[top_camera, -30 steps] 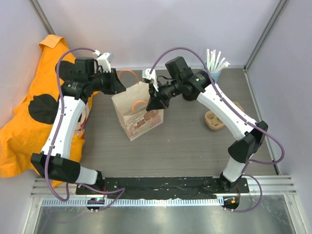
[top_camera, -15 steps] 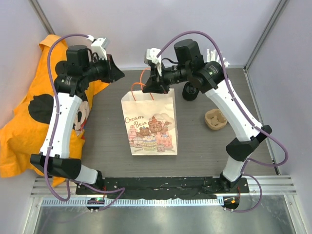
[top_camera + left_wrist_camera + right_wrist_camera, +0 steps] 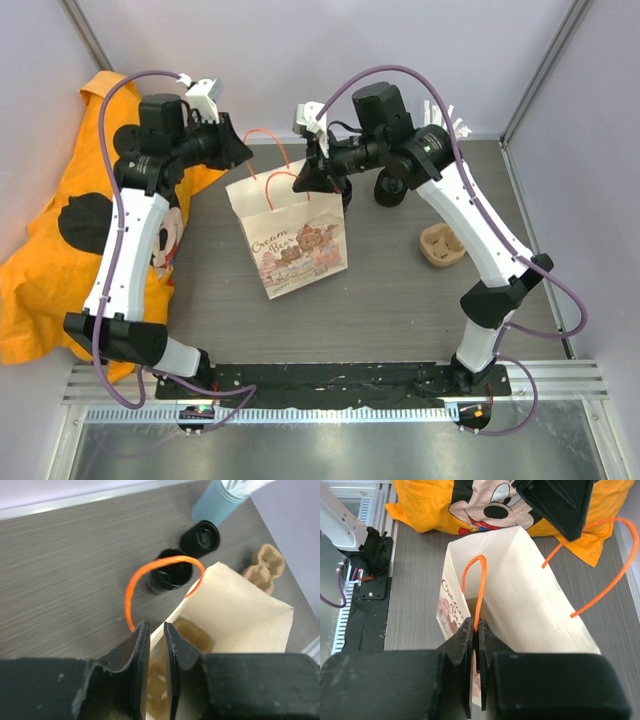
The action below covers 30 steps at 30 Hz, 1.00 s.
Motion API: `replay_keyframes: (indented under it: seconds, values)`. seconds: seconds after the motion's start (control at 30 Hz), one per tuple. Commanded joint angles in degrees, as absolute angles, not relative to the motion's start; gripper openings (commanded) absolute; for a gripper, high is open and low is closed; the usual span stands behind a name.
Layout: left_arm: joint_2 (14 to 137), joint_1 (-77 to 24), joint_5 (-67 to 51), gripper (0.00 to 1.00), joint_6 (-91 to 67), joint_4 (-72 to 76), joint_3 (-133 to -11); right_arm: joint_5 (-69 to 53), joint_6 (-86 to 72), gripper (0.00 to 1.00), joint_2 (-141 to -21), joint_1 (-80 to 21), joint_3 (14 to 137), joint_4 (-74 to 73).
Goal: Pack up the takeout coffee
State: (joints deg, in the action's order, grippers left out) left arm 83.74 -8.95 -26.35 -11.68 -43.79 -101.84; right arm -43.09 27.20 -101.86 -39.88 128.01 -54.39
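A cream paper bag [image 3: 295, 245] with cartoon print hangs tilted above the table, mouth open. My right gripper [image 3: 305, 180] [image 3: 476, 622] is shut on one orange handle [image 3: 479, 580] and holds that side up. The other handle [image 3: 160, 565] arches free. My left gripper [image 3: 243, 152] [image 3: 156, 626] hovers beside the free handle, above the bag's rim [image 3: 240, 605], jaws a narrow gap apart and wider than the paper. Two takeout coffee cups stand behind the bag, one [image 3: 170, 575] close to it and one lidded [image 3: 201, 537]. In the top view a black cup [image 3: 390, 190] shows partly under the right arm.
A light blue cup of white straws [image 3: 445, 125] [image 3: 220, 502] stands at the back right. The tan pulp cup tray [image 3: 443, 245] [image 3: 264, 567] lies right of the bag. An orange Mickey cloth bag [image 3: 60, 230] [image 3: 495, 505] covers the left side.
The paper bag has swung from facing the camera upright to tilted and shifted left. My left jaws have parted slightly. The right gripper keeps its hold on the handle.
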Motion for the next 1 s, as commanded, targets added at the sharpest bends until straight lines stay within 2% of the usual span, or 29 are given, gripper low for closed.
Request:
replay_keyframes:
  seconds: [0.0, 0.17, 0.3, 0.4, 0.6, 0.7, 0.73, 0.83, 0.87, 0.93, 0.97]
  values:
    - [82.9, -5.5, -20.8, 0.21, -11.6, -41.0, -104.8, -41.7, 28.6, 0.08, -103.9, -39.8, 132.6, -52.1]
    - [80.9, -0.3, -20.7, 0.21, -12.7, -40.8, -105.1, -44.5, 29.2, 0.08, -103.0, -39.9, 133.2, -54.8]
    - [79.2, -0.3, -22.2, 0.21, -12.4, -41.2, -102.0, -45.5, 31.5, 0.08, -97.0, -39.8, 113.3, -54.7]
    - [79.4, -0.3, -24.3, 0.21, -13.2, -40.6, -100.6, -44.5, 31.9, 0.07, -94.6, -39.8, 104.4, -53.6]
    - [81.9, -0.3, -34.2, 0.22, -15.6, -37.8, -102.1, -45.2, 30.7, 0.07, -92.5, -39.5, 104.1, -53.6]
    - [84.4, -0.3, -37.5, 0.28, -16.4, -35.4, -103.5, -44.9, 30.8, 0.08, -93.0, -39.3, 105.6, -54.1]
    - [84.9, -0.3, -39.8, 0.34, -16.6, -34.6, -103.9, -44.9, 30.8, 0.09, -93.0, -39.3, 105.9, -54.1]
    - [87.7, -1.2, -41.7, 0.42, -15.4, -32.7, -105.2, -45.3, 30.7, 0.26, -93.0, -39.0, 106.8, -54.4]
    - [88.3, -1.8, -41.9, 0.43, -14.9, -32.4, -105.5, -45.2, 30.7, 0.39, -93.0, -39.0, 107.0, -54.5]
    - [90.0, -3.1, -42.4, 0.44, -14.2, -32.3, -106.1, -45.0, 30.4, 0.52, -93.0, -38.7, 108.4, -54.8]
    - [90.5, -3.5, -42.9, 0.44, -13.9, -32.0, -106.1, -44.9, 30.3, 0.55, -93.0, -38.5, 109.8, -54.9]
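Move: The right hand already pinches the paper bag's near orange handle; the tilted bag's middle hangs roughly 13 cm below that hand, about 3 cm to its left, neither ahead nor back. From the right hand, the black cup stands some 14 cm ahead, 6 cm right and 23 cm down. The empty left hand is just short of the rear handle, about 2 cm ahead, 4 cm right and 1 cm below. Still pinching the near handle, the right hand eases a little forward, then brings the bag down about 12 cm to the table, drawing slightly back and right, and opens its fingers around the handle as it rises slightly. The left hand swings about 7 cm left, clear of the rear handle, then comes back right and somewhat forward, rolling a little and opening wider. ##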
